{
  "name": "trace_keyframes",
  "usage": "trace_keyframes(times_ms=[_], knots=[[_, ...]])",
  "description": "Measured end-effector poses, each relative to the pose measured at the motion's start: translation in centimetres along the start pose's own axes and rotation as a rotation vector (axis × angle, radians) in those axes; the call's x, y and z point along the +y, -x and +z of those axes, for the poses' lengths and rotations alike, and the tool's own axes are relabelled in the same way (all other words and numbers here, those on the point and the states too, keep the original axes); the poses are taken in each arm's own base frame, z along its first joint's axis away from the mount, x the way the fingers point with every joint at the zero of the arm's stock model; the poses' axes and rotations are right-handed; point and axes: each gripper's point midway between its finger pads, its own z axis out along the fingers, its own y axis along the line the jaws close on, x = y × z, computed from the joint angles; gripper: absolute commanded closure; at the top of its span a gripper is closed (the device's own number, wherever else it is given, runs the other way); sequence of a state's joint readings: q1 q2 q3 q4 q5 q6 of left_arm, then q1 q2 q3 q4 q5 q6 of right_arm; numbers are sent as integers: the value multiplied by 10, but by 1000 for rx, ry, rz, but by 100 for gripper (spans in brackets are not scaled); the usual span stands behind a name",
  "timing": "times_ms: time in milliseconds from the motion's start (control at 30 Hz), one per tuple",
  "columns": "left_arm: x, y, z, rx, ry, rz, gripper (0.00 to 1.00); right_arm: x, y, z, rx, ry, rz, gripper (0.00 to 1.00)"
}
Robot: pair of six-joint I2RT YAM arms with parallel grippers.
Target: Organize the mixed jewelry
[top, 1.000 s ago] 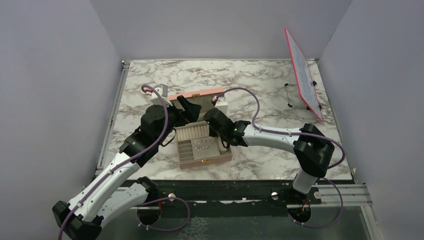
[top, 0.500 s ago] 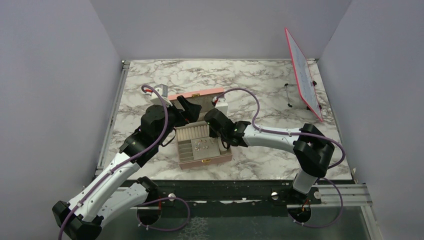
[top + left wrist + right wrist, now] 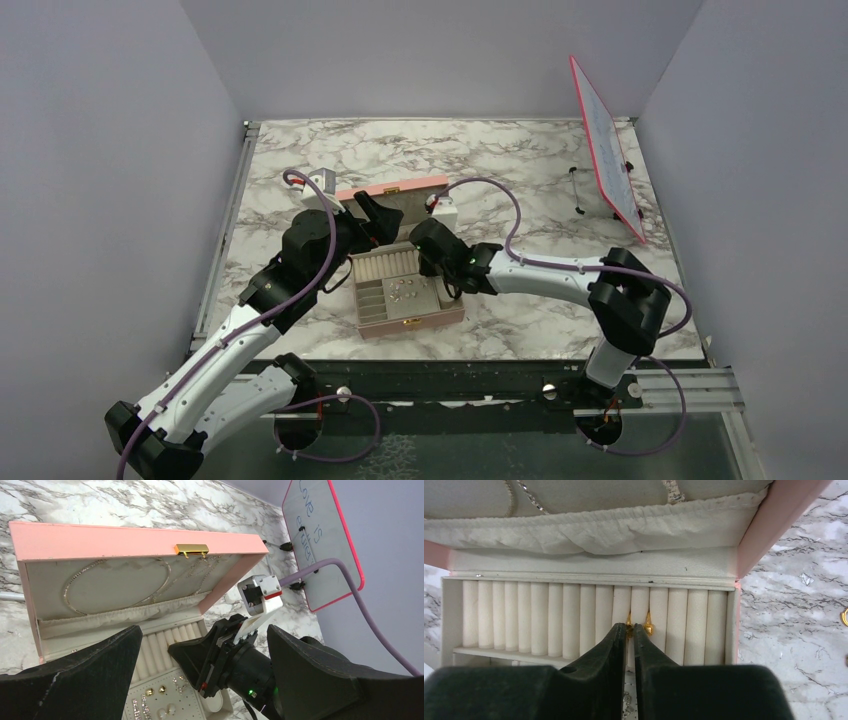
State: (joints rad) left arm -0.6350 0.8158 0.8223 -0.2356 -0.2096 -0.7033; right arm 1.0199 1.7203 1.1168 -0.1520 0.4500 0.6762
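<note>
The pink box [image 3: 446,316] lies open, its lid [image 3: 125,540] upright with chains on the lining. My right gripper [image 3: 629,628] is shut on a small gold ring [image 3: 628,629], its tips at the row of cream ring rolls [image 3: 539,615]. A second gold ring [image 3: 648,626] sits in the slot just to its right. Small gold studs [image 3: 150,692] and sparkly earrings [image 3: 178,683] lie on the padded tray. My left gripper [image 3: 200,652] is open and empty, hovering above the box; the right gripper [image 3: 200,657] shows between its fingers. In the top view the right gripper [image 3: 425,252] is over the box's back row and the left gripper [image 3: 374,216] is by the lid.
A red-framed whiteboard [image 3: 605,150] stands on a stand at the back right. A loose gold piece [image 3: 845,616] lies on the marble right of the box. Grey walls close in the table on three sides.
</note>
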Motion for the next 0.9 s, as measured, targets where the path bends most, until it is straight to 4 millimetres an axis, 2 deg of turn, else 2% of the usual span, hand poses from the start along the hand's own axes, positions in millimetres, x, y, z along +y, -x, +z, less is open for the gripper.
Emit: trace_keyframes(times_ms=[133, 300, 467, 600, 667, 833, 900], knots=[[0, 0, 0, 1, 0, 0, 5, 1, 8, -8, -16, 11, 5, 75], [0, -1, 0, 3, -1, -3, 5, 6, 37, -31, -84, 47, 33, 70], [-1, -1, 0, 7, -4, -6, 4, -5, 66, -51, -157, 40, 76, 64], [-2, -3, 1, 14, -8, -6, 4, -38, 76, -58, -182, -19, 112, 60], [-2, -4, 1, 18, -10, -6, 4, -65, 74, -56, -173, -69, 139, 58], [-3, -6, 2, 28, -13, -10, 4, -134, 49, -43, -101, -212, 202, 57], [-3, -8, 3, 37, -14, -11, 4, -151, 34, -40, -60, -247, 210, 57]])
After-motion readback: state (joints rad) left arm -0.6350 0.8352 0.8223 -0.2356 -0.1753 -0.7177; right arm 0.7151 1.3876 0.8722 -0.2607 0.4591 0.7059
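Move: Two gold rings lie on the marble to the right hand's right, some 4 cm lower: the nearer about 19 cm right and 1 cm ahead, the farther about 18 cm right and 4 cm ahead. The right fingertips are at one gold ring in the box's ring slots; a second slotted ring sits 2 cm to the right, level ahead. From the left hand, the nearer table ring is about 27 cm right, 3 cm ahead and 23 cm below. The gold ring in the slot is let go as the right fingers part to a bit under half open and lift clear, some 8 cm nearly straight up. The right hand then swings about 15 cm right and slightly forward, out over the box's right edge, turning roughly 20 degrees clockwise and sinking about 7 cm towards the two gold rings on the table, without reaching them. ##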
